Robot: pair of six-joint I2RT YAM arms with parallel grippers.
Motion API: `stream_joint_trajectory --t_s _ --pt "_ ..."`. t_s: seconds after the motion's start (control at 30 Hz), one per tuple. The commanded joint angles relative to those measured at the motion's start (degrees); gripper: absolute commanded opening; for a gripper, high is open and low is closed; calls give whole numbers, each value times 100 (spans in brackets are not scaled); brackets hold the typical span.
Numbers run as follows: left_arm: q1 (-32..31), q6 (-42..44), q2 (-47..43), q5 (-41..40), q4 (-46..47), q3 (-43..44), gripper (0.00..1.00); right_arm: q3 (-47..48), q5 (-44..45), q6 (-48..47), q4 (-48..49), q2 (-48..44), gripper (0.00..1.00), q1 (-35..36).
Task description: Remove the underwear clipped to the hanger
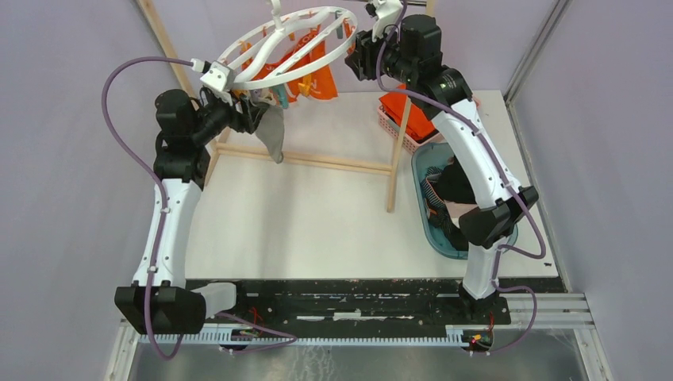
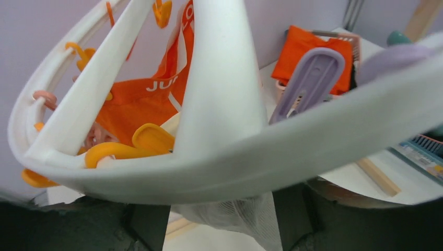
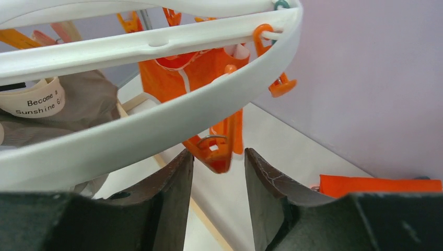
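The white ring hanger hangs tilted from the bar, with orange pegs under its rim. Bright orange underwear is clipped beneath it and also shows in the left wrist view and the right wrist view. Beige-grey underwear hangs under the ring's left side. My left gripper is open just below the rim, and the mesh fabric hangs between its fingers. My right gripper is open at the ring's right edge, its jaws standing either side of an orange peg without touching it.
A wooden-post frame carries the hanger. A pink basket holds a folded orange cloth. A teal basket at the right holds a black garment, partly hidden by my right arm. Pale lavender walls close in on both sides.
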Motion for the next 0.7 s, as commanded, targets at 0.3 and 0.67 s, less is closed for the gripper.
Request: stream_joint_trajectory --t_s 0.3,0.67 --pt "-35 -1405 214 1727 1416 -176 30 -1506 -911 518 46 -1196 66 -35" --pt "-280 -1941 -513 1571 2083 -1094 21 -3194 -2046 546 894 -2024 70 338"
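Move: The yellow clip holding the grey underwear is roughly 5 cm ahead of the left hand, 4 cm to its left and 3 cm higher. The underwear hangs about 3 cm ahead, 4 cm right and 8 cm below; the orange garment is some 16 cm ahead and 12 cm right, about level. From the right hand, the grey underwear is some 27 cm left, 9 cm back and 8 cm lower, an orange clip about 4 cm ahead, 3 cm left, 3 cm up. The left fingers close on the yellow clip under the hanger's rim and pinch it, as that hand goes about 5 cm right, then draws back some 3 cm, turning clockwise and rolling its left side down. The right hand opens wider and backs off from the orange clip, some 10 cm back and 6 cm down, tipping down and turning counter-clockwise, to end close under the rim. ##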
